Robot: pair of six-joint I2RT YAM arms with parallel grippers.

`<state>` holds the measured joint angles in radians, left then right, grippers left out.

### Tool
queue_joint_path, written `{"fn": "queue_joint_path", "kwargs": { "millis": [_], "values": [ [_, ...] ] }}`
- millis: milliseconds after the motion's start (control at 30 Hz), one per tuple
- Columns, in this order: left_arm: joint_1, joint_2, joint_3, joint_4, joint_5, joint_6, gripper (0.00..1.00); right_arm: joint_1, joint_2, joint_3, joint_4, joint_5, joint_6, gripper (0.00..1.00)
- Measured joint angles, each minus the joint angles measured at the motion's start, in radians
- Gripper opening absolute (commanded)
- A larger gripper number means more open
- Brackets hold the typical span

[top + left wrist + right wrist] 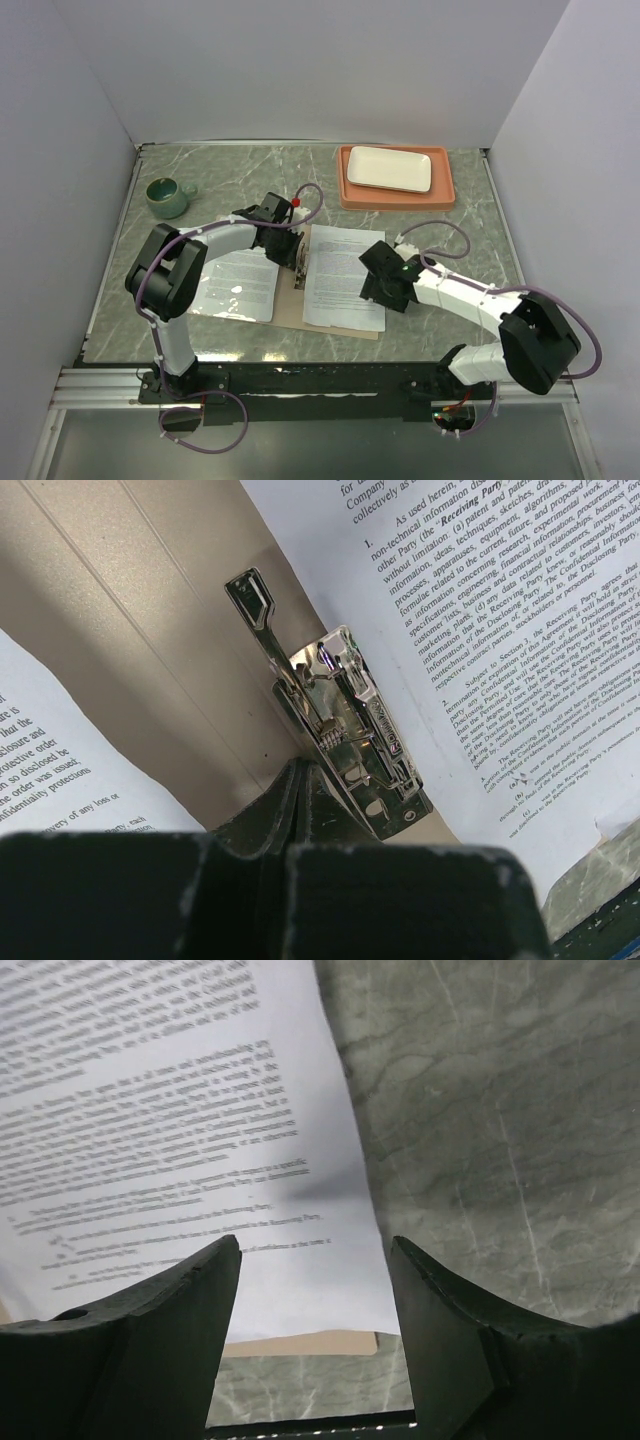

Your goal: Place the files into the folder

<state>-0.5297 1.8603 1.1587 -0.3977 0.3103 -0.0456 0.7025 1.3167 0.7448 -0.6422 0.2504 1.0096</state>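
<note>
The tan folder (290,312) lies open on the marble table, a metal clip (300,268) on its spine. A glossy sleeved file (235,285) covers its left half and a plain printed file (340,275) its right half. My left gripper (290,250) is shut, its tips down at the spine beside the clip. The left wrist view shows the shut fingertips (300,775) against the chrome clip (350,730) on the bare folder (150,630). My right gripper (385,285) hangs open over the right file's outer edge. In its wrist view the gripper (315,1250) straddles that file (170,1110) above the folder corner (310,1343).
A salmon-orange tray (395,200) holding a white plate (390,168) stands at the back right. A green mug (168,197) sits at the back left. White walls enclose the table on three sides, and its near edge runs just below the folder.
</note>
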Motion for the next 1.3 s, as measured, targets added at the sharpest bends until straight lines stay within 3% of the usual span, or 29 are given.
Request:
{"fn": "queue_joint_path", "kwargs": {
  "millis": [400,933,1233,1300],
  "values": [
    [0.004,0.0,-0.001,0.001,0.008,0.0,0.01,0.012,0.002,-0.082,0.005,-0.019,0.024,0.63],
    [0.005,0.0,-0.001,0.001,0.01,0.0,0.01,0.034,-0.058,-0.149,0.052,-0.067,0.075,0.19],
    [0.005,0.0,-0.001,0.001,0.01,-0.001,0.01,0.049,-0.065,-0.157,0.046,-0.08,0.082,0.0],
    [0.005,0.0,-0.001,0.001,0.01,0.0,0.01,0.053,-0.065,-0.157,0.044,-0.08,0.082,0.0]
  ]
}}
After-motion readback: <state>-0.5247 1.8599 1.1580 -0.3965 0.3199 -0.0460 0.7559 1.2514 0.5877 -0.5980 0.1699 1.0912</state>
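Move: The near right corner of the right-hand file lies roughly 7 cm back from the right hand, level with it sideways and 4 cm below. That file's middle is about 7 cm ahead and 10 cm to the left. The folder's near right corner is some 9 cm back and 1 cm left, and the metal clip 9 cm ahead and 24 cm left. From the left hand, the file's corner is about 18 cm back and 25 cm right. Back about 4.5 cm goes the right hand, first also sinking some 3 cm and swinging a little right, then staying low and easing about 1 cm left. It comes down at the file's right edge near the close corner and shuts its fingers from well open, the tips ending against that edge. The closed left hand stays put beside the clip. ##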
